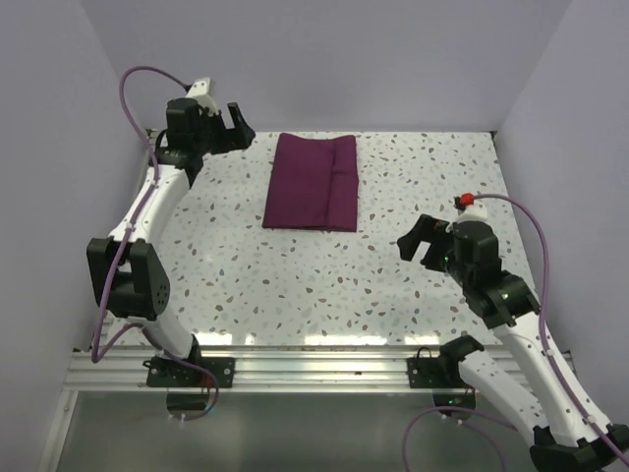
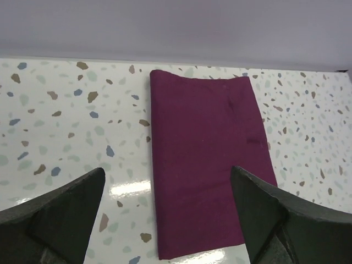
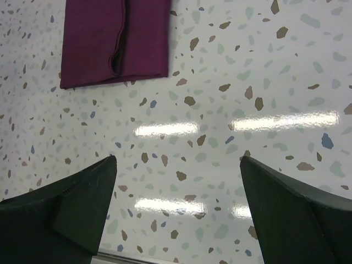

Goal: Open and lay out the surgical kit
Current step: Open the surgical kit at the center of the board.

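The surgical kit [image 1: 313, 183] is a dark purple cloth wrap, folded shut into a flat rectangle at the back middle of the table. It also shows in the left wrist view [image 2: 206, 159] and at the top left of the right wrist view [image 3: 114, 39]. No steel tray or instruments show; whatever is inside the wrap is hidden. My left gripper [image 1: 236, 125] is open and empty, held above the table just left of the wrap's far end. My right gripper [image 1: 421, 244] is open and empty, above the table to the right of and nearer than the wrap.
The speckled terrazzo table [image 1: 393, 285] is bounded by lilac walls at the left, back and right. An aluminium rail [image 1: 324, 369] with the arm bases runs along the near edge.
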Controlling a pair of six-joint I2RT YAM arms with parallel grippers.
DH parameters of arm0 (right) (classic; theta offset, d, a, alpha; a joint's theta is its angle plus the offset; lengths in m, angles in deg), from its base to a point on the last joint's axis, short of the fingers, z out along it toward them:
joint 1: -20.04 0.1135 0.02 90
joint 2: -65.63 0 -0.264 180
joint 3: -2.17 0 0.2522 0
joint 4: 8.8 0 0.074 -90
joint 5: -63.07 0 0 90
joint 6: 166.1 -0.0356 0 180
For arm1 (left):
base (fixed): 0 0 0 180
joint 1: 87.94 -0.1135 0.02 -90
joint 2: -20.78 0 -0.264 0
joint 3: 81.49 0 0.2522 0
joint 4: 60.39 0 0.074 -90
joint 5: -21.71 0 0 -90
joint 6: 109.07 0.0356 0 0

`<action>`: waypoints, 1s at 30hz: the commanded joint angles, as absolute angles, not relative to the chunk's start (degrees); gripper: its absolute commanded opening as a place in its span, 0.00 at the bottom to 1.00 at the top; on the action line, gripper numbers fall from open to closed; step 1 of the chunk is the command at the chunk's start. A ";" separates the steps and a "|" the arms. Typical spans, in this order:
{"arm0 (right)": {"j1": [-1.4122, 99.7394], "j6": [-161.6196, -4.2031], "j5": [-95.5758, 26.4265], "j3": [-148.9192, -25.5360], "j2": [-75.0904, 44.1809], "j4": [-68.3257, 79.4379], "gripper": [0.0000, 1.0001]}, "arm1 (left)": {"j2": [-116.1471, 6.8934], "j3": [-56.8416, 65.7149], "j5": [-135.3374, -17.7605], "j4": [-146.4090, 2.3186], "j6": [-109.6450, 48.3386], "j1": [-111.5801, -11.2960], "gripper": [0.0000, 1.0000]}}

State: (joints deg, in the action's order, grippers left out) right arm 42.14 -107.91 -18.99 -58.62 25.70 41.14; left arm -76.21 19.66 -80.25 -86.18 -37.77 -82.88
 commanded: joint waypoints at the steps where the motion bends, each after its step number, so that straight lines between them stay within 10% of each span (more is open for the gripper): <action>1: 42.10 -105.89 -17.62 -60.02 27.83 41.34 0.99 | -72.91 17.98 -84.45 -84.03 -44.02 -83.01 1.00; 4: 42.19 -105.98 -16.56 -58.44 29.85 41.44 0.98 | -76.59 15.58 -100.71 -75.83 -46.92 -83.55 1.00; 13: 42.18 -107.21 -14.63 -58.09 31.44 44.68 0.99 | -86.69 27.08 -76.57 -91.32 -38.85 -65.99 1.00; 18: 42.18 -107.38 -13.58 -58.53 31.79 47.58 0.98 | -95.84 36.67 -65.51 -100.16 -36.57 -60.09 0.72; 30: 42.10 -108.18 -10.50 -59.41 33.81 51.19 0.98 | -102.71 39.16 -49.04 -108.43 -35.16 -49.97 0.57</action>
State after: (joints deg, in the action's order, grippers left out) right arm 42.14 -107.54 -12.32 -57.96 33.27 49.73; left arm -102.92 39.97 -54.49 -106.51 -36.33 -51.36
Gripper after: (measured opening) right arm 0.985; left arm 0.572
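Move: The surgical kit lies flat: its middle is about 7 cm ahead of the left gripper, 18 cm to its right and 26 cm below. The near end of the top flap's free edge lies some 7 cm back, 22 cm to the right and 26 cm down. From the right gripper, that end is roughly 20 cm ahead, 15 cm to the left and 21 cm below. Swing the empty left gripper about 21 cm to the right and some 15 cm down, drawing back slightly, over the kit to the near part of the flap's free edge. Tip the fingers downward and roll the hand's left side up as it descends, narrowing them to just over half open, still clear of the cloth. Ease the open right gripper a few centimetres right and back. ##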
